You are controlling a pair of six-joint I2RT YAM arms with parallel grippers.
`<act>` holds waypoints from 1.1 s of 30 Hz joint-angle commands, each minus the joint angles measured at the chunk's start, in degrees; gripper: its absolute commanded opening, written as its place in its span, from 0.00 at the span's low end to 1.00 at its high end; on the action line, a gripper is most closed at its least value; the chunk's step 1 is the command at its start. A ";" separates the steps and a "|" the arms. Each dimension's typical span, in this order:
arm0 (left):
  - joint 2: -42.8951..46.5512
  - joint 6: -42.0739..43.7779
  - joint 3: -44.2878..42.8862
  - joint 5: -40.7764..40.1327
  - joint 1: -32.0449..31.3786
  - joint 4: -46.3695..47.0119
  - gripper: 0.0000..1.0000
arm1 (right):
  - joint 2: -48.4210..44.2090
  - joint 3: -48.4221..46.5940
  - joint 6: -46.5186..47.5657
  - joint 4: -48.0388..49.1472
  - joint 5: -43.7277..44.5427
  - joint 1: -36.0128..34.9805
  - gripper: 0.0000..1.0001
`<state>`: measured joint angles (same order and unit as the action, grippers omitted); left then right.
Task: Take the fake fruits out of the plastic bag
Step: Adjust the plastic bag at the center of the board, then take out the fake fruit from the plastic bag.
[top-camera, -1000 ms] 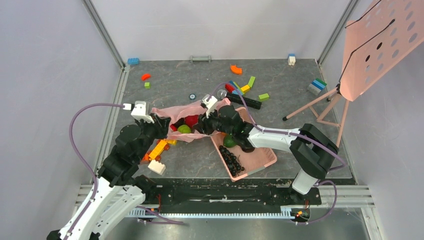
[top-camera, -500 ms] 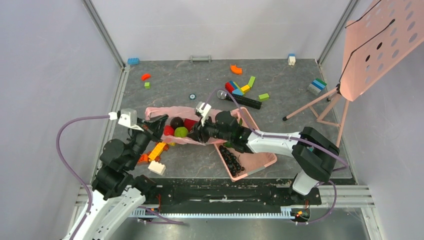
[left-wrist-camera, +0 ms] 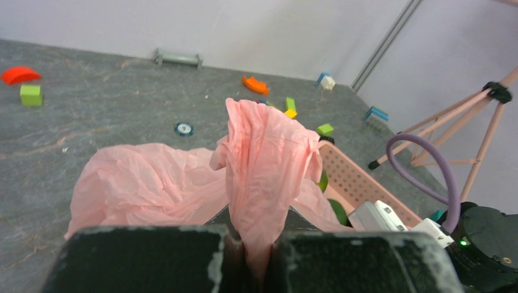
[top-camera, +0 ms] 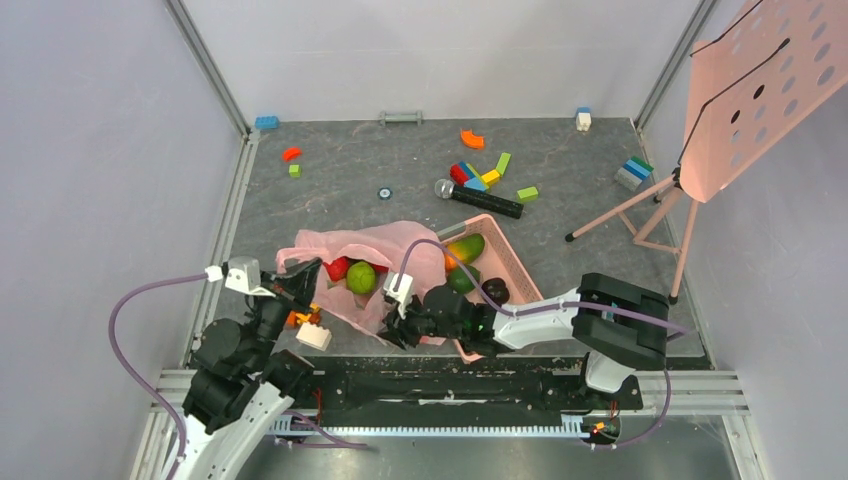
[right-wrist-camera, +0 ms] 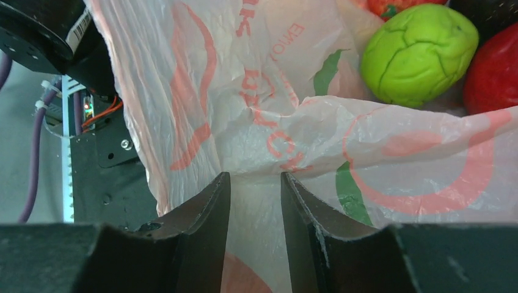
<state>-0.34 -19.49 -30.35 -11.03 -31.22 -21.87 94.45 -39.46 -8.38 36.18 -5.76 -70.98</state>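
The pink plastic bag (top-camera: 385, 250) lies crumpled left of the basket, its mouth facing left. A lime-green bumpy fruit (top-camera: 361, 277) and a red fruit (top-camera: 337, 268) sit in its opening. My left gripper (top-camera: 303, 272) is shut on a bunched fold of the bag (left-wrist-camera: 269, 152), which stands up between its pads. My right gripper (top-camera: 388, 325) is at the bag's near edge, jaws partly apart, with bag film (right-wrist-camera: 275, 122) stretched across the gap. The right wrist view shows the green fruit (right-wrist-camera: 418, 52) and the red fruit (right-wrist-camera: 493, 73) just beyond, inside the bag.
A rigid pink basket (top-camera: 512, 262) right of the bag holds a mango (top-camera: 467, 247) and a dark fruit (top-camera: 497, 290). Toy bricks (top-camera: 312, 332) lie by my left gripper. A microphone (top-camera: 478, 198) and scattered blocks lie further back; a music stand (top-camera: 700, 130) stands at the right.
Both arms drew back toward the near edge, dragging the bag with them. My left gripper closed on the bag's fold. The right jaws narrowed.
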 commanded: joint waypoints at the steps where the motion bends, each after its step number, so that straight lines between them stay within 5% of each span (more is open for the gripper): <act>1: 3.14 -1.87 -1.11 -2.22 0.18 -4.30 0.02 | 0.46 -0.19 -0.52 0.93 3.07 -1.59 0.39; 9: 0.92 -1.44 -0.71 0.40 0.19 -3.87 0.02 | -2.20 -9.49 0.12 -10.00 17.21 -1.54 0.42; 17: 0.60 -0.83 -0.45 0.73 0.20 -3.88 0.02 | -1.90 -17.09 -0.76 -16.65 21.85 -1.27 0.43; 33: -0.26 -1.90 5.64 -0.48 0.20 -2.78 0.02 | 10.41 -13.65 -5.08 -4.65 7.39 -4.69 0.42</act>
<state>-1.78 -19.90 -27.07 -12.08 -31.22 -26.46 102.85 -53.91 -12.43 26.70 5.61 -73.14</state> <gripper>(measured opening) 0.028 0.422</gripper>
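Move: The bag's loose near side hangs about 6 cm to the right hand's left and 4 cm ahead, level with it. From the right hand the green fruit is some 13 cm ahead, 5 cm left and 5 cm lower, the left red fruit about 5 cm left of and 2 cm beyond the green one. The basket's middle is about 12 cm ahead and 20 cm right. From the left hand, which already grips the rim, that near side is some 18 cm below, 4 cm right and 1 cm back. Sweep the half-open right gripper forward and up about 7 cm, along the near side of the bag mouth, swinging clockwise nearly 20 degrees, then bring it down, back and left, undoing about half the turn, to finish some 5 cm left and slightly forward of its start. Keep the left fingers shut on the rim and lower that hand about 5 cm, tipping slightly down. ##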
